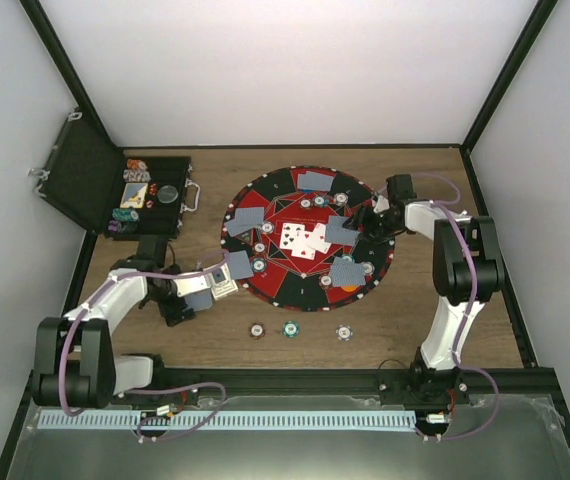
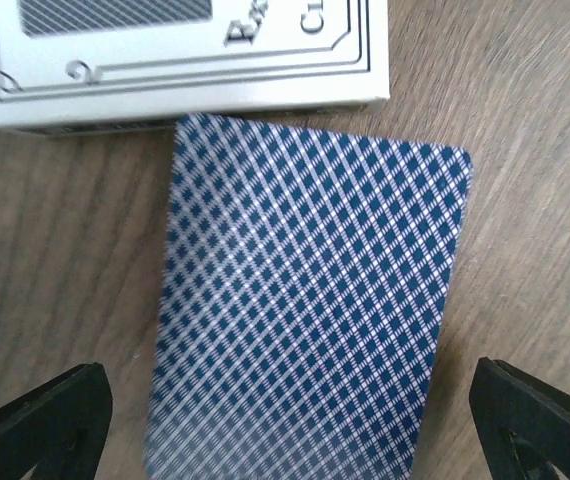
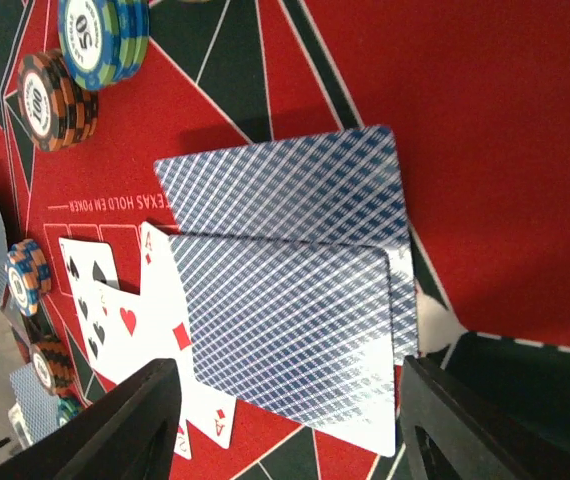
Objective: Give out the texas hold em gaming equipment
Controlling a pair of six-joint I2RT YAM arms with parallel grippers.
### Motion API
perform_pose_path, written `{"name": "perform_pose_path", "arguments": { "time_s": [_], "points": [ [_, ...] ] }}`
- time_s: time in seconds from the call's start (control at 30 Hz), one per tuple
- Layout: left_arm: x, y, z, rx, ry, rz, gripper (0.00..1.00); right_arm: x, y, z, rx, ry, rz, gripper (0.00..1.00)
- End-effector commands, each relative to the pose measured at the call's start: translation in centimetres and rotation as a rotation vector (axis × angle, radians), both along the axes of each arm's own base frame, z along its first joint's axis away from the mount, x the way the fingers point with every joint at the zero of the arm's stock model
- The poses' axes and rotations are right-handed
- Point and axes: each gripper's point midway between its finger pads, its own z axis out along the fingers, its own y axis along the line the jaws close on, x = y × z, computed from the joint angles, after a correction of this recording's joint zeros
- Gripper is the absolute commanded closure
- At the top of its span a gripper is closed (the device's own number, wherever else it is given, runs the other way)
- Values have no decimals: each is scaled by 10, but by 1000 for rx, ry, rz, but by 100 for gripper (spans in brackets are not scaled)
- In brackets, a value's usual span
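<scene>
A round red and black poker mat lies mid-table with face-up cards at its centre, and blue-backed cards and small chips round its rim. My left gripper stands open over a blue-backed card that lies flat on the wood beside a white card box. My right gripper stands open over two overlapping face-down cards on the mat, next to face-up cards. Its black fingers do not touch the cards. Chip stacks stand further off.
A black hinged case lies open at the back left with chips inside. Three loose chips sit on the wood in front of the mat. An orange disc rests on the mat's near right rim. Grey walls close in the table.
</scene>
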Motion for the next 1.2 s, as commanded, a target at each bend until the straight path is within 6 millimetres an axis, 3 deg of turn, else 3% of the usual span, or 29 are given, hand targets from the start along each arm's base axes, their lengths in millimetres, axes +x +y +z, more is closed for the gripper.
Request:
{"name": "perform_pose_path", "arguments": {
  "time_s": [0.0,0.2,0.23,0.3,0.5,0.63,0.73,0.83,0.93,1.07,1.17],
  "points": [
    [2,-7,28,-43,-32,-31,0,16,-17,27,-90,-58,-33,34],
    [-2,-16,53,-94,27,-35,0,21,-39,68,-210,-158,-95,11],
    [2,-19,61,-112,26,-26,0,21,-42,76,-223,-184,-105,3],
    [13,-26,77,-156,1,-5,0,20,-50,92,-259,-234,-132,0],
    [112,-38,150,-391,-314,307,0,7,-81,145,-391,-447,-248,0],
    [161,-27,176,-586,-469,568,0,-14,-127,164,-557,-544,-462,0],
    [176,-22,179,-702,-554,655,0,-25,-147,172,-641,-720,-549,0],
    [187,-12,168,-742,-639,724,0,-44,-159,158,-693,-827,-602,0],
    [192,3,154,-730,-747,775,0,-54,-171,142,-735,-818,-655,0],
    [190,19,141,-717,-872,816,0,-60,-183,126,-803,-805,-696,0],
    [182,26,126,-713,-907,853,0,-65,-183,126,-811,-876,-702,0]
  ]
}}
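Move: The left hand has already opened around the near end of the blue deck, whose middle lies about 5 cm right and 3 cm ahead, just below; the card box is some 11 cm right and 8 cm ahead. The right hand's dealt face-down pair lies about 4 cm left, 1 cm ahead and 4 cm below; the face-up cards are some 13 cm left and 2 cm back, a chip stack 6 cm left and 7 cm ahead. Back both grippers off the cards to a raised rest pose. Lift the left, fingers still wide, off the deck, then arc it some 17 cm forward towards the case, rising about 15 cm before sinking partway. Open the right gripper fully, lift it and sweep it about 17 cm right and a little back, off the mat, dipping again late. Swing both sets of fingers up from the table to point more forward. ##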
